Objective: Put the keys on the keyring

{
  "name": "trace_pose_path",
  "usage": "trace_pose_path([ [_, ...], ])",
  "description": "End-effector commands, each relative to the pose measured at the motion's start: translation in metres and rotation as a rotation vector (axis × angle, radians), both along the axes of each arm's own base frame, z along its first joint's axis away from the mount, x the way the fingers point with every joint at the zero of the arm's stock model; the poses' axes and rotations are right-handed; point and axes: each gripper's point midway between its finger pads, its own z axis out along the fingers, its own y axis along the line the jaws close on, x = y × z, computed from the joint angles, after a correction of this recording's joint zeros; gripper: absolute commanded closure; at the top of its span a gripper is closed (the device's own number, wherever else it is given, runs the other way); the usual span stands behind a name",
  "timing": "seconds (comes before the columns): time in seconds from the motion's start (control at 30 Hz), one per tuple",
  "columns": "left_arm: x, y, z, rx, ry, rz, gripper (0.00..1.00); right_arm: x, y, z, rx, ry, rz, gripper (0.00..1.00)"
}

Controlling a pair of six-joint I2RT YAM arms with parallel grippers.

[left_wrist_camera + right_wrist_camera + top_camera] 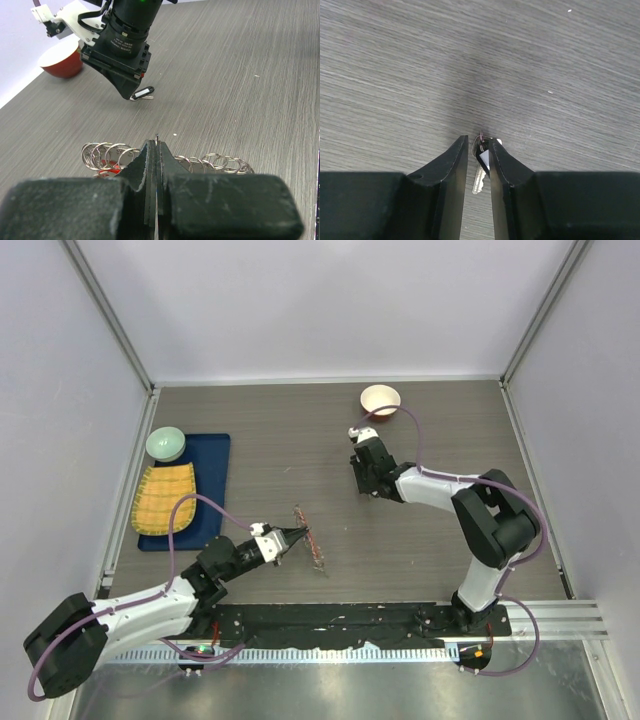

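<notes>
The keyring [312,543] is held up above the table as a line of silvery rings [107,152] with a red piece [112,168]. My left gripper [299,536] [156,145] is shut on a thin metal part of it, with rings spreading to both sides. Farther back, one of the keys [478,181], silvery with a black-and-white oval tag [483,159] [142,93], lies on the table. My right gripper [364,480] [479,141] points down over it, jaws narrow on either side. The tag leans on the right finger, and a gap shows at the left finger. No other keys are in view.
A red-rimmed white bowl [380,398] [62,61] stands at the back behind the right gripper. At the left, a blue tray [206,462] carries a yellow cloth [165,499], and a green bowl [166,443] sits at its far corner. Walls enclose the table on three sides.
</notes>
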Motion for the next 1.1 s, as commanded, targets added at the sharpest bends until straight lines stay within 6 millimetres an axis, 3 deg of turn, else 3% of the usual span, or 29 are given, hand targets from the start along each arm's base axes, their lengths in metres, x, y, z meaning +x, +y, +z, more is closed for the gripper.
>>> trace_pose_path([
  [0.0, 0.003, 0.000, 0.024, -0.053, -0.069, 0.011, 1.00, 0.014, 0.002, 0.008, -0.005, -0.050, -0.008, 0.71],
  [0.27, 0.003, -0.001, 0.025, -0.055, -0.069, 0.006, 1.00, 0.011, -0.001, 0.002, -0.029, -0.031, 0.000, 0.75],
  [0.6, 0.003, -0.001, 0.024, -0.054, -0.068, 0.006, 1.00, 0.004, -0.005, -0.004, -0.055, 0.001, 0.016, 0.94],
  [0.67, 0.003, -0.002, 0.025, -0.055, -0.072, 0.003, 1.00, 0.003, -0.005, 0.002, -0.048, -0.008, 0.021, 0.99],
  [0.83, -0.002, -0.004, 0.026, -0.064, -0.083, -0.027, 1.00, -0.007, 0.000, 0.030, -0.007, -0.042, 0.084, 0.99],
  [0.87, -0.004, -0.004, 0.027, -0.065, -0.087, -0.034, 1.00, -0.008, 0.001, 0.047, 0.012, -0.074, 0.100, 0.99],
  [0.97, -0.010, -0.007, 0.030, -0.065, -0.115, -0.075, 1.00, -0.024, 0.006, 0.063, 0.039, -0.093, 0.191, 0.99],
  [1.0, -0.012, -0.007, 0.031, -0.069, -0.121, -0.086, 1.00, -0.030, 0.010, 0.083, 0.074, -0.132, 0.221, 0.99],
  [1.07, -0.016, -0.009, 0.033, -0.067, -0.138, -0.110, 1.00, -0.044, 0.015, 0.096, 0.092, -0.163, 0.312, 0.99],
])
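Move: Just under the right fingertips, about 2 cm below and some 1 cm back and to the right, lies the loose key with its black fob. The red bowl stands farther out, roughly 28 cm ahead of this hand and 4 cm to its right; the keyring, still in the left fingers, is some 18 cm back, 15 cm to the left and 10 cm higher. From the left hand the key lies about 18 cm ahead, 16 cm to the right and 13 cm down. Settling about 1 cm lower onto the key, the right hand closes its part-open fingers to nearly shut, pinching the key and fob by the small ring end. It then lifts straight off the table some 6 cm, quickening, while drawing back about 2 cm and turning slightly counter-clockwise. ##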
